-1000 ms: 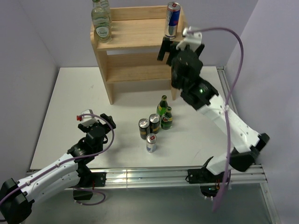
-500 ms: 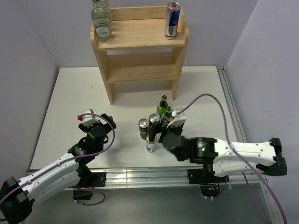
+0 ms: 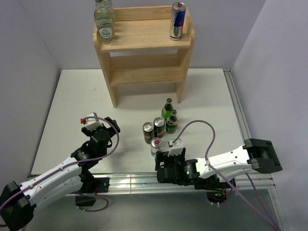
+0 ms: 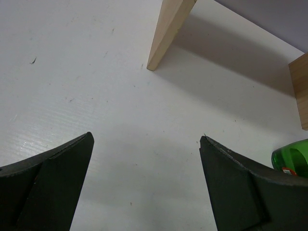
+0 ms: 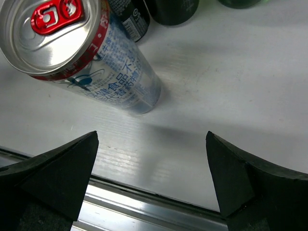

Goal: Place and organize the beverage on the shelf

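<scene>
The wooden shelf point(image 3: 144, 36) stands at the back, with one silver-and-blue can point(image 3: 178, 21) on its top tier at the right. On the table stand two green bottles point(image 3: 167, 108) point(image 3: 172, 121), two black-and-gold cans point(image 3: 148, 132) point(image 3: 159, 127) and a second silver-and-blue can point(image 3: 156, 147). My right gripper point(image 3: 160, 166) is open and empty, low at the table's near edge just in front of that can, which shows upright in the right wrist view point(image 5: 91, 53) beyond the gripper point(image 5: 151, 144). My left gripper point(image 3: 111, 124) is open and empty over bare table, and also shows in the left wrist view point(image 4: 147, 144).
Clear glass bottles point(image 3: 104, 21) stand on the shelf's top tier at the left. The aluminium rail point(image 5: 144, 211) runs along the near edge under my right gripper. A shelf leg point(image 4: 168, 31) and a green bottle point(image 4: 291, 156) lie ahead of my left gripper.
My right arm has swung from the shelf's top tier, leaving the can there, down to the near edge in front of the silver can on the table. The left arm has not moved.
</scene>
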`<state>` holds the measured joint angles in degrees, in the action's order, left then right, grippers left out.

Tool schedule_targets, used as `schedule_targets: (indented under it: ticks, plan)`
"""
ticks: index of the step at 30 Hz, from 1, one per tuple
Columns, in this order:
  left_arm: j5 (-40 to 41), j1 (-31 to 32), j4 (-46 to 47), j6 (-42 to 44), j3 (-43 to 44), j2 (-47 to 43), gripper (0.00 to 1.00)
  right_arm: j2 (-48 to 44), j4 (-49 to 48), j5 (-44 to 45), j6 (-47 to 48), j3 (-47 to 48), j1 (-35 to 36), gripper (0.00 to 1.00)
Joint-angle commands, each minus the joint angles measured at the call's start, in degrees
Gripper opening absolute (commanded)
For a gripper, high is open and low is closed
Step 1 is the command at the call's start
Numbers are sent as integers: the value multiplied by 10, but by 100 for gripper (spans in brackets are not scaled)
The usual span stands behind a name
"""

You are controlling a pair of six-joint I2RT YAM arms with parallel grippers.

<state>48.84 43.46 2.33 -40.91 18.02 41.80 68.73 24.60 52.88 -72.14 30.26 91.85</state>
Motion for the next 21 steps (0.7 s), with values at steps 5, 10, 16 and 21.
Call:
schedule_targets:
  ticks: [5,10,16,21]
  plan:
    - [-8,-2,17,14,8,1,99,89,-163,26,12,0,-26,100]
    - [-9,-1,17,16,8,4,99,106,-231,13,75,-8,-70,100]
    - [-9,-2,16,17,12,12,99,142,-343,-12,162,-14,-134,100]
    - [-10,-2,18,18,11,8,99,197,-407,-10,211,1,-163,100]
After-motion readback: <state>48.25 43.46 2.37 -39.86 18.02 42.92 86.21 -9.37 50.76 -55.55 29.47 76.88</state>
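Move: The silver can with the red tab stands some 7 cm ahead of the right hand and 7 cm to its left, with its middle about level with the fingers. Just beyond that can are two black cans, one about 14 cm ahead and 10 cm left of the hand, the other 17 cm ahead and 5 cm left; the nearer green bottle is roughly 20 cm straight ahead. From the idle left hand the silver can lies about 23 cm right, 9 cm back and 9 cm lower. The right hand's left finger comes up against the near side of the silver can and pushes it ahead. The open hand first eases left and sinks about 2 cm, then swings forward towards the black cans, some 7 cm forward and 4 cm left in all, dipping a little more at the end; the wrist turns barely 5 degrees and the fingers stay wide open. ##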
